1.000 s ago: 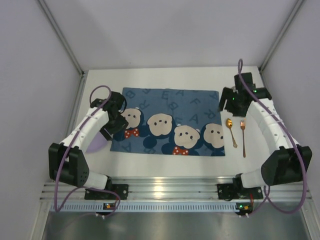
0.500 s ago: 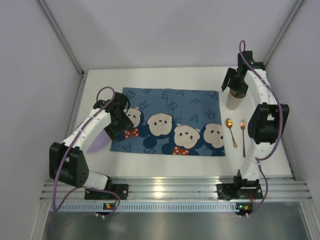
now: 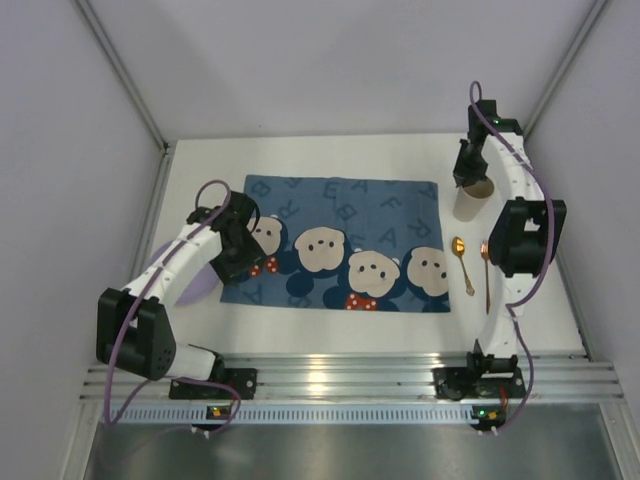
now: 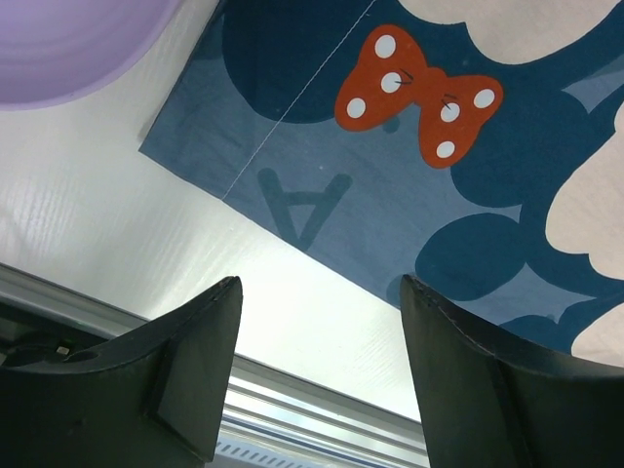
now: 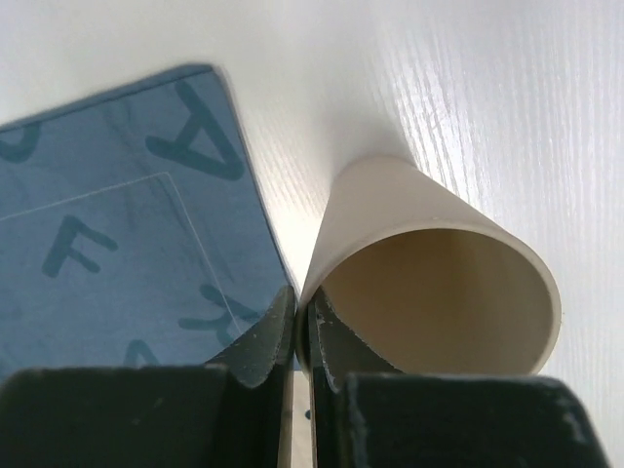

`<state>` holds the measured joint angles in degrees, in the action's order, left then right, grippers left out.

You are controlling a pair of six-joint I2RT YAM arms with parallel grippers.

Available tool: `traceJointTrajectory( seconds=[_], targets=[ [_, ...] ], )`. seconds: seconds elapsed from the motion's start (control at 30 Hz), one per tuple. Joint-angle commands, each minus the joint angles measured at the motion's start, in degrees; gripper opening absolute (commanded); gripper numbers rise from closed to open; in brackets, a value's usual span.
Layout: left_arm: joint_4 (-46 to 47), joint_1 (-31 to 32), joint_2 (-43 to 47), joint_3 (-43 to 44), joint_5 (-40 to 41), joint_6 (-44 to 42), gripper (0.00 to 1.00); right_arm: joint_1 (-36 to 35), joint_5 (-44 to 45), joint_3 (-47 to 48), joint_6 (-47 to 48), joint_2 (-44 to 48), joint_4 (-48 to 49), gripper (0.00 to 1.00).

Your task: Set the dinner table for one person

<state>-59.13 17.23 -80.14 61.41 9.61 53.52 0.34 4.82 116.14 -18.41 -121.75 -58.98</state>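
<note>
A beige cup (image 3: 476,203) stands upright on the white dinner table (image 3: 330,325), just off the far right corner of the blue cartoon placemat (image 3: 340,215). My right gripper (image 3: 467,178) comes down from above and is shut on the cup's rim, one finger inside and one outside; the right wrist view shows the cup (image 5: 439,263) pinched at my right gripper (image 5: 304,314). My left gripper (image 3: 234,256) hangs open and empty over the placemat's near left corner (image 4: 292,185). In the left wrist view, bare table shows between the fingers of my left gripper (image 4: 320,285).
A lilac plate (image 3: 192,285) lies left of the placemat, partly under the left arm; its edge (image 4: 68,49) is near. A gold spoon (image 3: 463,263) and fork (image 3: 487,277) lie right of the placemat. An aluminium rail (image 3: 330,378) runs along the near edge.
The right arm swung back to the cup and its gripper closed on the rim. The left gripper slid a little to the right, further over the placemat.
</note>
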Motion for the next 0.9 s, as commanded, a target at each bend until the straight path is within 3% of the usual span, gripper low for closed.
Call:
traceJointTrajectory(
  seconds=[0.0,0.2,0.43,0.87],
  targets=[
    [2.79,-0.01,1.13,-1.02,-1.43,-0.61,0.71,-2.97,4.66,1.72,1.28,2.57,-4.56,0.00],
    [3.50,0.08,-0.72,0.11,-1.78,-1.92,0.70,-10.17,8.54,6.29,1.10,6.18,-8.60,0.00],
    [2.97,0.08,-0.90,1.87,-1.61,-2.89,0.70,-18.26,9.59,11.38,-0.92,3.72,-10.28,0.00],
    [-1.59,-0.01,5.34,0.82,1.38,-2.19,0.70,-21.08,8.80,6.48,-0.83,-1.38,-1.67,0.00]
  ],
)
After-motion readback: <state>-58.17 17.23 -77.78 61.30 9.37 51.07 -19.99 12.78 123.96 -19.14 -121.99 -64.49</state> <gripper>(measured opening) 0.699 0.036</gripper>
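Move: The cup, already pinched by its left rim, has its middle about 4 cm to the right hand's right and 4 cm below. It is taken to the placemat's far-right part, some 10 cm left of the hand, 2 cm back and 8 cm below. The spoon lies roughly 15 cm back and 3 cm right, the fork about 18 cm back and 9 cm right. From the left hand the cup is roughly 55 cm right and 22 cm ahead. The cup, still pinched by its rim in the shut right gripper, is carried about 14 cm left, from the bare table to over the placemat's far-right part, drawn back a couple of centimetres. The right hand lifts it some 5 cm on the way, turning about 15 degrees counter-clockwise, then stops going left and starts lowering it towards the mat. ##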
